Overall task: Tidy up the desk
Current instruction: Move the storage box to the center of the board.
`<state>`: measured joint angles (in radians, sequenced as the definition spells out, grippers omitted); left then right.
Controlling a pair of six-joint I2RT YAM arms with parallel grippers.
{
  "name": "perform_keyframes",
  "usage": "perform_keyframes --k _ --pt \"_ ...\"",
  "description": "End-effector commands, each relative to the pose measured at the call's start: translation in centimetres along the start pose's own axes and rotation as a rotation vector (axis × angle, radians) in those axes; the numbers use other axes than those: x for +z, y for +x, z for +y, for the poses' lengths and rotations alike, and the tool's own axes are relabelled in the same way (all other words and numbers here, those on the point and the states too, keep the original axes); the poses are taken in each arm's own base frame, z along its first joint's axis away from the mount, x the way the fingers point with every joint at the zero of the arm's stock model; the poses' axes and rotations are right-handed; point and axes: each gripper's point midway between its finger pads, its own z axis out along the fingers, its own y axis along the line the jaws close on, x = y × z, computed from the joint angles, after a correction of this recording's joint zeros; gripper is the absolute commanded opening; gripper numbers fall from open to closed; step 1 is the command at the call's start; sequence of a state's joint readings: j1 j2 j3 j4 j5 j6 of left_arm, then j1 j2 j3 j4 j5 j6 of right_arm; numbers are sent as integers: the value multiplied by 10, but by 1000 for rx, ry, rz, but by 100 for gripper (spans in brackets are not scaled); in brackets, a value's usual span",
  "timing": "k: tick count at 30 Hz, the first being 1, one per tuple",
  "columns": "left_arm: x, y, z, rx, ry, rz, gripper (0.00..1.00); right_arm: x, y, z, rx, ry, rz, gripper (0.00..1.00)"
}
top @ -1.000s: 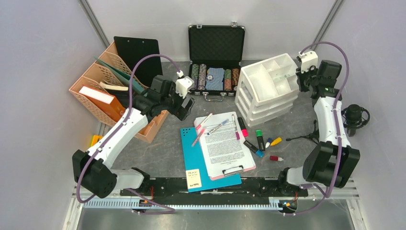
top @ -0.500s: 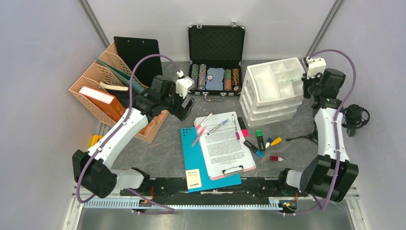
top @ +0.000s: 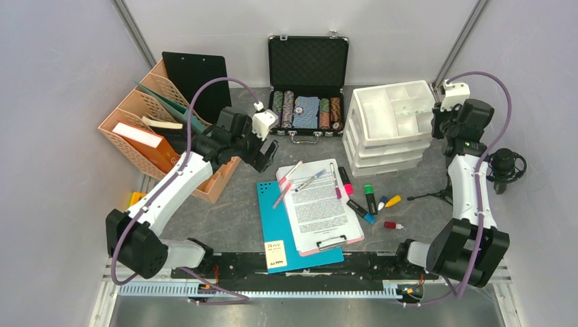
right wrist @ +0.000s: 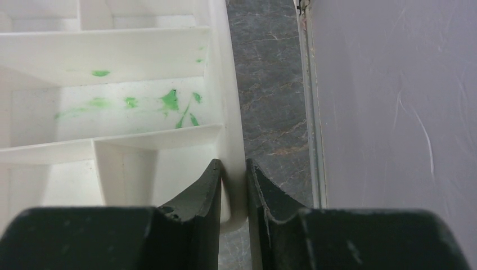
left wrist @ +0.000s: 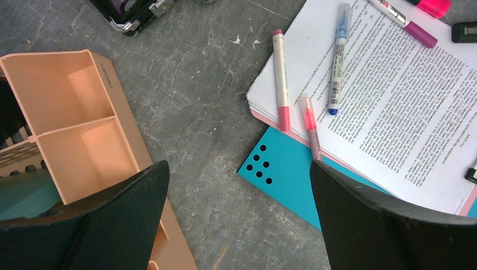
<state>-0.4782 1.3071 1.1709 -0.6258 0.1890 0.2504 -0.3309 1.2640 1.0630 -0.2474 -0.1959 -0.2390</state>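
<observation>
The desk (top: 238, 204) is a dark grey mottled tabletop. At its back right stands a white drawer unit (top: 382, 146) with a divided top tray (top: 392, 109). My right gripper (top: 439, 117) is shut on that tray's right wall (right wrist: 225, 112), one finger inside and one outside (right wrist: 232, 163); green stains mark the tray floor. My left gripper (top: 267, 155) hangs open over bare desk (left wrist: 237, 164), between the orange file rack (left wrist: 84, 124) and the teal folder (left wrist: 281, 174). Nothing is between its fingers.
A pink clipboard with a printed sheet (top: 320, 204) lies on the teal folder (top: 272, 225), with pens (top: 290, 176) on it. Loose markers (top: 368, 199) lie to its right. A black case of poker chips (top: 307, 75) stands open at the back. The right wall is close to my right gripper.
My right gripper has dragged the white drawer unit to the right and turned it square to the back wall. The left arm has barely moved.
</observation>
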Motion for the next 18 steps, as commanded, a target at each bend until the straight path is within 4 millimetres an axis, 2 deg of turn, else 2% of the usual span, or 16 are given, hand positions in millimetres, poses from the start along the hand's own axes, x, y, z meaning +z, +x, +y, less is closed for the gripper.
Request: perform_keyframes --k 1,4,8,10,14,17,18 --pt "2 -19 -2 23 22 -52 100 7 45 18 60 -64 113 0" --pt "4 -21 -3 15 31 -51 100 2 45 24 64 -90 108 2" --pt "7 -23 -3 11 38 -48 100 -3 43 27 61 -101 98 13" --pt "8 -24 -3 9 39 -48 100 -6 41 25 52 -94 96 23" --pt "10 -27 -4 0 49 -52 100 -15 32 14 15 -39 78 49" --pt "14 -37 -6 -30 66 -71 100 -24 22 6 -14 0 51 66" --pt "16 -41 -8 -44 75 -76 100 -27 18 5 -21 9 41 69"
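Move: My right fingers already pinch the right wall of the storage box, near its closest corner; the box's middle lies about 11 cm to the left, 3 cm ahead and some 9 cm lower. The poker case stands roughly 37 cm left and 13 cm ahead. The green marker lies 14 cm back and 17 cm left of my right hand, on the desk some 20 cm below. From my left hand, the box's middle is about 36 cm right, 11 cm ahead and 7 cm below. I let go of the storage box with my right hand: still holding the right wall, I ease barely 1 cm left, then spread my fingers to a bit over half open and start drawing back about 1 cm, the wall still between them. My left hand, empty and wide open, sinks about 1 cm and drifts as far to the right. ##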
